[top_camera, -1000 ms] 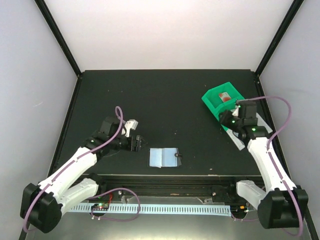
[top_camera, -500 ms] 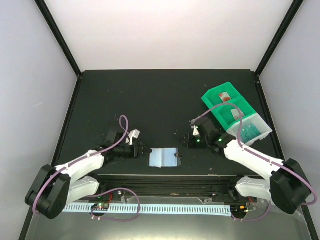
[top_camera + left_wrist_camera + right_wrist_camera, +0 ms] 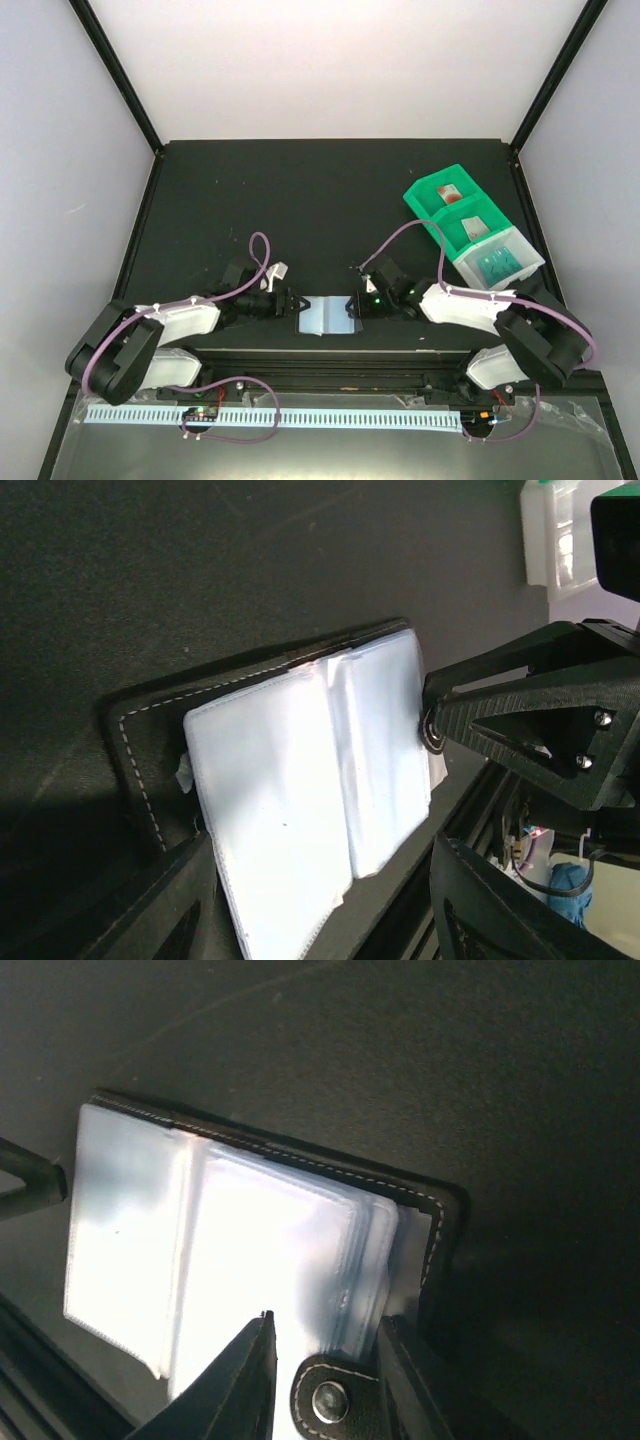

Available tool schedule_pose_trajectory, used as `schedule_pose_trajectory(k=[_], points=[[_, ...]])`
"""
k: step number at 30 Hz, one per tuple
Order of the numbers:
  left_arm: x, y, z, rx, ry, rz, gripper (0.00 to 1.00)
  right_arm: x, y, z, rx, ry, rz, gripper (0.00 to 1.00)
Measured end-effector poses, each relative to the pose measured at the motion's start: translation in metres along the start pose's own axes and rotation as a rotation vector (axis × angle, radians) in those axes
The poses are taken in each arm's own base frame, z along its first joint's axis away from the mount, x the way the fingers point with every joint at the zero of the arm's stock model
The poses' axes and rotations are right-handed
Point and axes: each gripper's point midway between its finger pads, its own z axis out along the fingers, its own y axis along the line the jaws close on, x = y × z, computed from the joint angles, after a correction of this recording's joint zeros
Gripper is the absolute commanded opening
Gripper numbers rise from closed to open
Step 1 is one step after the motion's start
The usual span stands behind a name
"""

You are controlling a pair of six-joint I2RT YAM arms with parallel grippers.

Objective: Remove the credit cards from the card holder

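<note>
The card holder [image 3: 325, 315] lies open near the table's front edge, black outside with pale sleeves up. My left gripper [image 3: 291, 303] is open at its left edge; in the left wrist view the holder [image 3: 300, 790] lies between the wide-spread fingers [image 3: 170, 910]. My right gripper [image 3: 354, 303] is at the right edge, open. In the right wrist view its fingers [image 3: 240, 1380] straddle the black clasp tab [image 3: 335, 1400] beside the sleeve stack [image 3: 260, 1260]. A red card [image 3: 450, 192] lies in the green bin. A teal card [image 3: 497, 265] lies in the clear tray.
The green bin [image 3: 425, 207] and the clear tray [image 3: 520, 252] stand at the right, behind my right arm. The slotted rail [image 3: 300, 417] runs along the front below the table edge. Black frame posts stand at the back corners.
My right arm swung from the green bin down to the holder's right edge. My left arm moved right and lower to the holder's left edge. The holder has stayed put.
</note>
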Motion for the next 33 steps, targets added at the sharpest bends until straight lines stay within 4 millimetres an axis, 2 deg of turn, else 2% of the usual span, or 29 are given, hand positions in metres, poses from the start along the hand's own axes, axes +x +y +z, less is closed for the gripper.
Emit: schedule_pose_trajectory(k=[4,6,11,18,23,28,33], points=[[0.004,0.009,0.007,-0.017,0.020,-0.019,0.53,0.002,-0.004,0.009,0.004,0.009,0.010,0.23],[0.004,0.010,0.009,-0.015,0.023,-0.022,0.47,0.000,-0.003,0.011,-0.003,0.001,0.011,0.22],[0.005,0.013,0.014,-0.017,0.031,-0.032,0.22,-0.001,-0.001,0.014,-0.015,-0.015,0.011,0.19],[0.007,0.006,0.017,0.012,0.038,-0.042,0.03,-0.002,-0.001,0.015,-0.020,-0.030,0.027,0.15],[0.006,-0.010,0.016,0.058,0.031,-0.022,0.02,-0.002,-0.002,0.016,-0.021,-0.037,0.041,0.13],[0.005,-0.022,0.017,0.099,0.031,-0.013,0.05,-0.003,-0.001,0.017,-0.033,-0.046,0.055,0.12],[0.005,-0.022,0.021,0.106,0.034,-0.034,0.11,-0.003,-0.001,0.017,-0.042,-0.054,0.066,0.15]])
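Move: The left clear sleeve of the open card holder has its middle about 2 cm to the right of my left hand, 1 cm back and some 3 cm below. The right sleeve's middle is about 8 cm to the right, level with it front to back. From my right hand, that right sleeve is 2 cm left, 1 cm back and 2 cm below; the clasp is straight below by 2 cm, 1 cm back. I sink my left hand some 2 cm onto the left sleeve, shut its wide-open fingers on the sleeve's loose outer edge, then draw it about 3 cm right towards the spine while rising again. Meanwhile my right hand eases down about 1 cm onto the right sleeve's outer edge by the clasp, fingers narrowing, and stays there. ##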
